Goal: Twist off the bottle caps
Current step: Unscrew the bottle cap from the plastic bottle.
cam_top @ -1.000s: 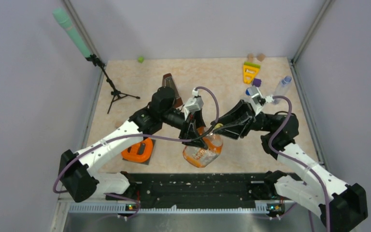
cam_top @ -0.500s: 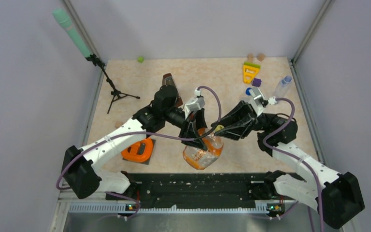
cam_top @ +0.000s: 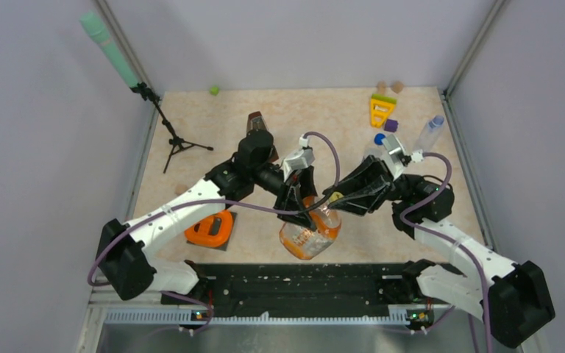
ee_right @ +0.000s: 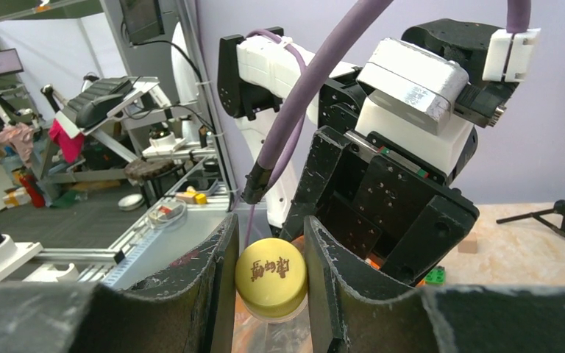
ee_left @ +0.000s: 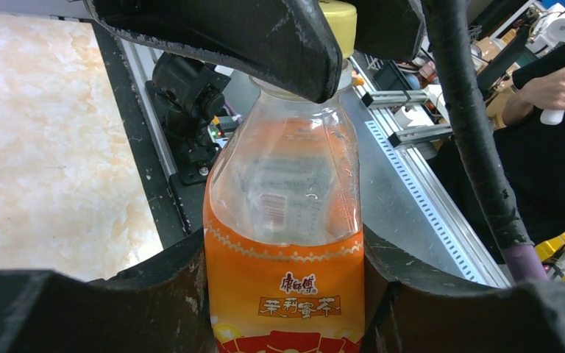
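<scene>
The squat orange-tinted bottle (cam_top: 307, 234) is held tilted above the table's near edge. My left gripper (cam_top: 299, 200) is shut on its labelled body (ee_left: 285, 287), one jaw on each side. My right gripper (cam_top: 332, 197) is shut on its yellow cap (ee_right: 271, 278), which sits on the bottle neck; the cap also shows in the left wrist view (ee_left: 340, 18). A slim clear bottle (cam_top: 430, 132) lies at the back right. A blue cap (cam_top: 379, 137) sits on another clear bottle near it. The white cap is hidden.
A brown metronome (cam_top: 256, 123) stands behind the left arm. An orange object (cam_top: 210, 228) lies on a dark mat at the front left. A microphone tripod (cam_top: 174, 138) stands at the back left. A yellow toy (cam_top: 381, 110), a purple block (cam_top: 391, 125) and wooden discs (cam_top: 388, 87) lie at the back right.
Both arms have shifted slightly with the bottle held between them. The left arm's wrist has moved a little to the right. Both grips stay as they were.
</scene>
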`<move>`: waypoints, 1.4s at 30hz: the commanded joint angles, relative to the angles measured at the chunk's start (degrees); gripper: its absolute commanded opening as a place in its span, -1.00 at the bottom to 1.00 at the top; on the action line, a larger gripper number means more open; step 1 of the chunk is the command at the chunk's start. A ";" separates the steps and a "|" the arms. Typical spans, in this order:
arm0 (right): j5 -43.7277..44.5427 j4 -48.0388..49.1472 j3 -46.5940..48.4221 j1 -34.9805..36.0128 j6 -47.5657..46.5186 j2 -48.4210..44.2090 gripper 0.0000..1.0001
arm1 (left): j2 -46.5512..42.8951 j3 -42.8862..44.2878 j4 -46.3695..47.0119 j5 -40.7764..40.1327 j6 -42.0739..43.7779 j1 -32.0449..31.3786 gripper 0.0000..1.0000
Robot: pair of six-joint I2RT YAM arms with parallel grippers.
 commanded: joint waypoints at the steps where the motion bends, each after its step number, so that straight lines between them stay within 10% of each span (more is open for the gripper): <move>1: 1.85 12.85 1.12 -2.51 2.44 -1.35 -0.92 | -1.44 1.54 -0.49 12.40 2.45 0.31 -1.00; 13: 2.73 6.13 0.24 -2.52 -2.74 -3.69 -0.83 | -1.94 1.59 -1.14 8.59 1.51 0.13 -1.00; 26: 26.74 -32.40 -0.14 -2.51 -17.25 -8.88 0.03 | -4.90 2.14 -7.01 -31.98 3.37 -1.72 -1.00; 42: 29.53 -38.23 1.77 -2.51 -16.18 -6.54 0.16 | -6.25 1.18 -8.14 -58.54 3.90 -6.88 -1.00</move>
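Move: The right fingers already grip the yellow cap, right at the hand point. From the left hand, which already clamps the orange-labelled plastic bottle about its label, the cap lies about 6 cm ahead, 6 cm to the right and 8 cm higher. The blue-capped bottle stands some 23 cm ahead of the right hand, 13 cm to its right and about 25 cm lower; the metronome is roughly 28 cm ahead, 20 cm left and 30 cm lower. The right fingers let go of the yellow cap, opening to either side of it while both hands, after a short hold, carry forward together, the right about 11 cm and the left about 9, sinking some 3.5 cm. The right hand swings clockwise about 30 degrees and rolls; the left keeps its clamp on the bottle and turns it counter-clockwise nearly 40 degrees, tilting it too. ##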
